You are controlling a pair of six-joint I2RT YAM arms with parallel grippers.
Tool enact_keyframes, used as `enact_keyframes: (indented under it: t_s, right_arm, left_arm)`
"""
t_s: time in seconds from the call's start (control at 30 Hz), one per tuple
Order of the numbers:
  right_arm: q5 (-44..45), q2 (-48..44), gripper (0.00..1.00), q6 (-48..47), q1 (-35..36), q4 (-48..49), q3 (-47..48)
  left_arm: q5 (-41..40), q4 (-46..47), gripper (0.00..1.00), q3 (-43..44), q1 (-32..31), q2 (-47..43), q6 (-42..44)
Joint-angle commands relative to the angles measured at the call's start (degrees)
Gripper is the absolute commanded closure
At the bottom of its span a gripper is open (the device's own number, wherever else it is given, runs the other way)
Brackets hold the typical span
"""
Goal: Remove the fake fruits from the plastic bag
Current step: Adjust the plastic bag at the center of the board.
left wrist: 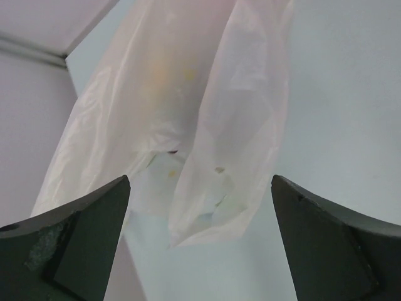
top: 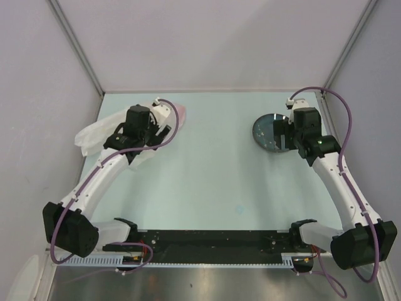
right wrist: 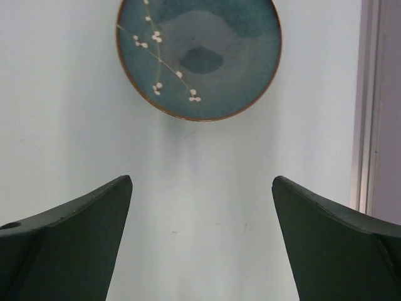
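The translucent white plastic bag [top: 94, 133] lies wrinkled at the far left of the table, partly under my left arm. In the left wrist view the bag [left wrist: 232, 125] lies on the table, well below the open fingers and not touched. Faint yellow and pink tints show through it; no fake fruit can be told apart. My left gripper [top: 125, 137] [left wrist: 200, 182] is open and empty over the bag. My right gripper [top: 285, 135] [right wrist: 200, 182] is open and empty above the table, just short of the plate.
A round dark blue-grey plate [top: 266, 128] [right wrist: 198, 56] with a white blossom pattern sits at the far right and holds nothing. Walls close the table at left, back and right. A metal rail [right wrist: 369, 106] runs along the right edge.
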Motion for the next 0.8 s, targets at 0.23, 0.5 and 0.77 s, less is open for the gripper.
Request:
enact_keyframes:
  t_s: [0.23,0.5,0.77]
  right_arm:
    - [-23.2,-2.4,0.00,-7.5,3.0,2.9,3.5]
    - [-24.4,-0.3,0.00,-7.1,13.4,4.1,3.5]
    - [-24.2,10.1,0.00,-4.5,26.0,11.8,7.9]
  left_arm:
    - [-2.7,-7.1,0.00,-1.4,9.8,-1.0,2.8]
    - [5.4,-2.8,0.00,-9.4,13.6,-13.3,1.0]
    - [9.2,-5.5,0.00,-2.3,23.4,-10.1,-13.0]
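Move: The plastic bag lies spread on the board with its middle about 11 cm ahead of the left hand, some 10 cm to its left and roughly 18 cm below. From the right hand the bag is about 54 cm to the left, 15 cm farther out and 17 cm lower. The blue plate sits some 13 cm ahead of the right hand, 1 cm left and 20 cm down; a pale patch on the board is about 16 cm back from that hand and 13 cm left. The bag is still untouched as the open left hand sweeps about 10 cm left across its near side, then draws back some 5 cm, dipping and regaining its height while turning slightly counter-clockwise. The right hand, also open, leaves the plate and travels left towards the bag, nearly 20 cm and slightly back, swinging about 40 degrees counter-clockwise. ##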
